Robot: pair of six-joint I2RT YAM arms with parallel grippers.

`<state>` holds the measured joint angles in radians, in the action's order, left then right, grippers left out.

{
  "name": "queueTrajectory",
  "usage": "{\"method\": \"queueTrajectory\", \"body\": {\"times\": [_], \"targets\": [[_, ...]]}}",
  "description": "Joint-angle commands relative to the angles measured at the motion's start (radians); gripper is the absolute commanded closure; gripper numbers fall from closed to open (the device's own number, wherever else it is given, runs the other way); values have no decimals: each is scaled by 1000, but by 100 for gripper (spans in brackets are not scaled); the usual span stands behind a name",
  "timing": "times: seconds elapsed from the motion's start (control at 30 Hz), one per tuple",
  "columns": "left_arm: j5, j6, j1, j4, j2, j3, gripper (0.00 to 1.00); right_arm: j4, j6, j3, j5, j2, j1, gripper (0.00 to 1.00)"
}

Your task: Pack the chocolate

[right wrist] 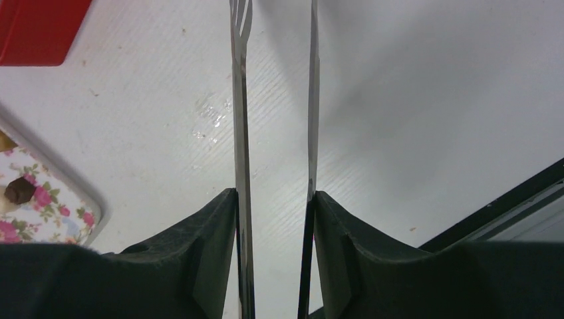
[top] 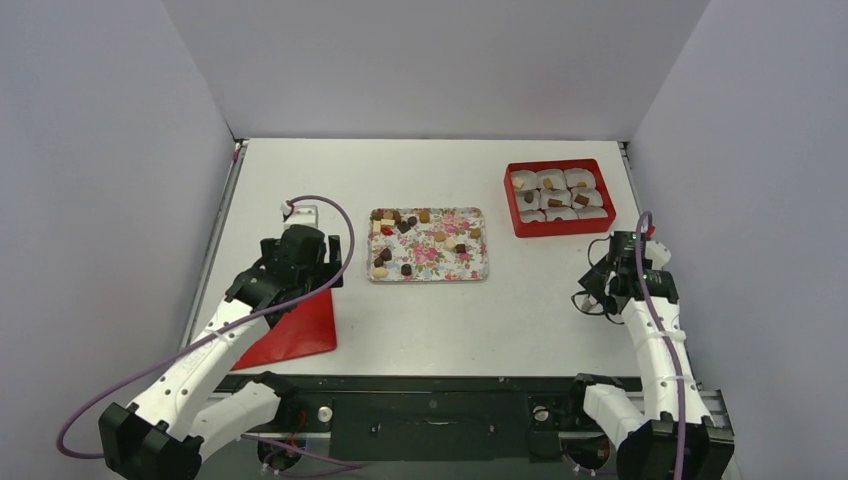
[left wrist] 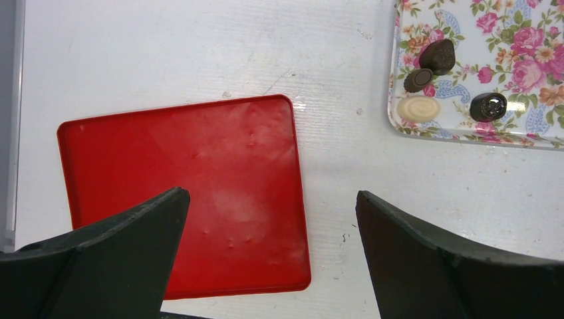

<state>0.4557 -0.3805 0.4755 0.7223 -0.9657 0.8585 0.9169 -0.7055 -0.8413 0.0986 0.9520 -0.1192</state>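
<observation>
The chocolate (top: 405, 225) lies scattered on a flower-patterned tray (top: 428, 277); the pieces are dark, tan and cream. The left wrist view shows three dark pieces (left wrist: 437, 56) and one cream piece (left wrist: 418, 109) at the tray's corner. More pieces sit in white cups inside a red box (top: 560, 165). My left gripper (left wrist: 269, 196) hangs open over a flat red lid (left wrist: 199, 179), holding nothing. My right gripper (right wrist: 274, 193) is shut on metal tongs (right wrist: 239, 100). The two thin tong blades stand a little apart with nothing between them, over bare table right of the tray.
The red lid (top: 295, 330) lies at the front left of the table, under my left arm (top: 290, 265). The red box stands at the back right, beyond my right gripper (top: 603, 280). In the right wrist view the tray corner (right wrist: 66, 193) shows at lower left, with the table's dark front edge (right wrist: 505, 199) at right.
</observation>
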Motion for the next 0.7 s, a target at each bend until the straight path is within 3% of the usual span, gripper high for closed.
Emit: {"method": "queueTrajectory", "body": {"times": [0.0,0.37,0.67], "targets": [[-23,5,-6,-38,25,13,4,-228,-92,109,85,5,-8,58],[-25,4,-6,-37,13,14,4,-478,-202,311,57,89,0,52],[-71,-68,-11,-3,-69,24,4,-549,-227,351,8,145,30,35]]}}
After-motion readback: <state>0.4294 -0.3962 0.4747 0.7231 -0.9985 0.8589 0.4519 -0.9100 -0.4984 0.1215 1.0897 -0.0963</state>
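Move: The right hand still holds the metal tongs, squeezed nearly shut; the bare table spot they are taken to lies about 12 cm below it and 2 cm ahead. The middle of the red box is some 26 cm ahead and 2 cm right, the floral tray about 15 cm ahead and 29 cm left, both about 11 cm lower. From the left hand that spot is roughly 50 cm right, 1 cm back and 15 cm down. Right hand lowers the tongs about 10 cm towards the bare table, turning 10 degrees clockwise, fingers part-opening. ##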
